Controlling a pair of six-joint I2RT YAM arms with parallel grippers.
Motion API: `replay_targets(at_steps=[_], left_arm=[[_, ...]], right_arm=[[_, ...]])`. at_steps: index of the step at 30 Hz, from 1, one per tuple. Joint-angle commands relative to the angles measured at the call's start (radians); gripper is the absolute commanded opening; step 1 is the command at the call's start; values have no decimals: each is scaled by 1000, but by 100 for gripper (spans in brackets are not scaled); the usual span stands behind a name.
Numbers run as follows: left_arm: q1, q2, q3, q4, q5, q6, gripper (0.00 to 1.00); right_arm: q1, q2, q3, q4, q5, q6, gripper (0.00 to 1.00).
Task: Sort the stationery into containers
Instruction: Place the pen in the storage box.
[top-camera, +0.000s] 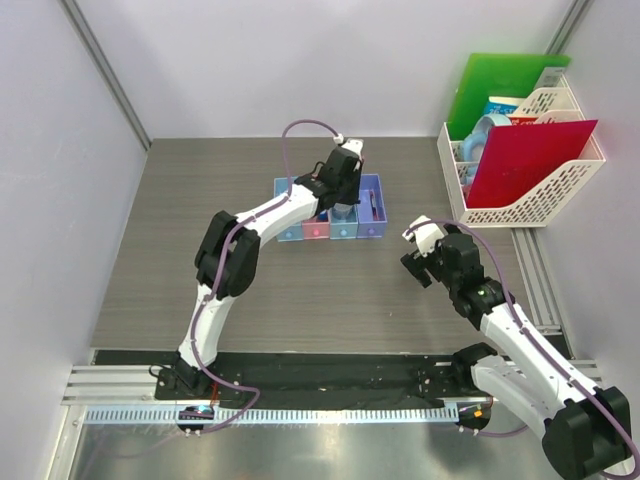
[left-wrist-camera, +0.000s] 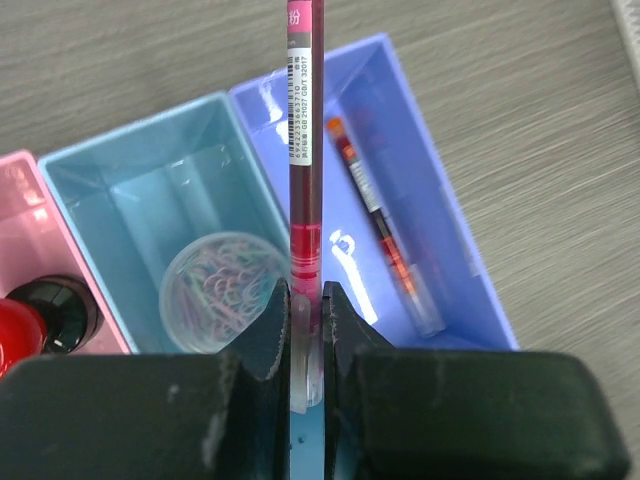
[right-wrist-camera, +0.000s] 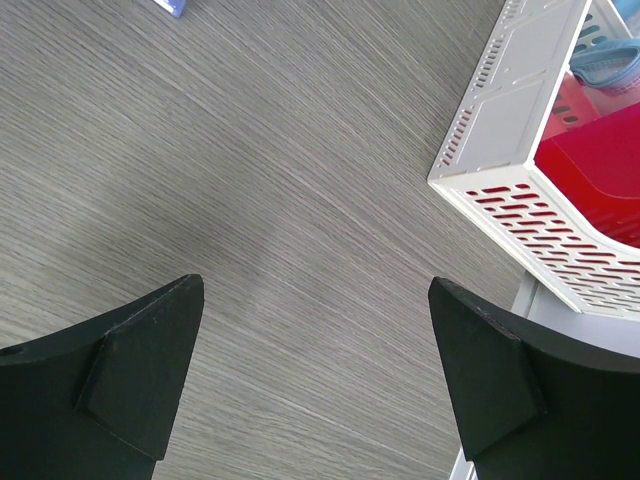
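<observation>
My left gripper (left-wrist-camera: 305, 290) is shut on a thin dark-red pen (left-wrist-camera: 304, 120), held above the row of containers (top-camera: 290, 225). The pen points away from the wrist, along the wall between the light blue bin (left-wrist-camera: 120, 190) and the purple-blue bin (left-wrist-camera: 420, 170). A second pen (left-wrist-camera: 385, 230) lies in the purple-blue bin. A clear round box of coloured clips (left-wrist-camera: 220, 290) sits in the light blue bin. A red-black round cap (left-wrist-camera: 40, 320) is in the pink bin (left-wrist-camera: 15, 230). My right gripper (right-wrist-camera: 315, 285) is open and empty over bare tabletop, right of the bins.
A white mesh file rack (top-camera: 520, 200) stands at the back right with a red folder (top-camera: 525, 160) and a green folder (top-camera: 500, 90) in it. Its corner (right-wrist-camera: 510, 130) shows close to the right gripper. Grey walls close in the table at left and back.
</observation>
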Motion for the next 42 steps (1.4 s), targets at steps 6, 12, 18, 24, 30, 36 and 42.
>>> replay_targets(at_steps=[6, 12, 18, 24, 30, 36, 42], left_arm=[[-16, -21, 79, 12, 23, -49, 0], [-44, 65, 132, -8, 31, -61, 0], [-56, 91, 151, -22, 36, -71, 0], [-56, 59, 85, 0, 37, -64, 4], [-56, 47, 71, 4, 51, -60, 29], [-56, 24, 66, 8, 60, -34, 49], [-50, -60, 68, -6, 51, 5, 52]], right_arm=[[-3, -17, 9, 47, -24, 12, 100], [-5, -29, 3, 45, -15, 10, 100], [-3, -38, 1, 45, -12, 7, 100], [-3, -40, 0, 45, -19, 4, 100], [-3, -48, 0, 45, -19, 4, 100], [-3, -45, 1, 42, -24, 1, 100], [-3, -23, 24, 39, -24, 13, 100]])
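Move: The left hand, holding the pen, has the storage box's purple compartment about 5 cm to its right, 1 cm back and 6 cm below. The other pen lies in that compartment, 6 cm right of the hand and 1 cm back; the clip jar stands 3 cm left and 3 cm back, both about 7 cm down. From the idle right hand the compartment is roughly 12 cm ahead, 15 cm left and 8 cm lower. Left hand carries the pen 5 cm right, slightly back, lowers it over the purple compartment and lets go. ##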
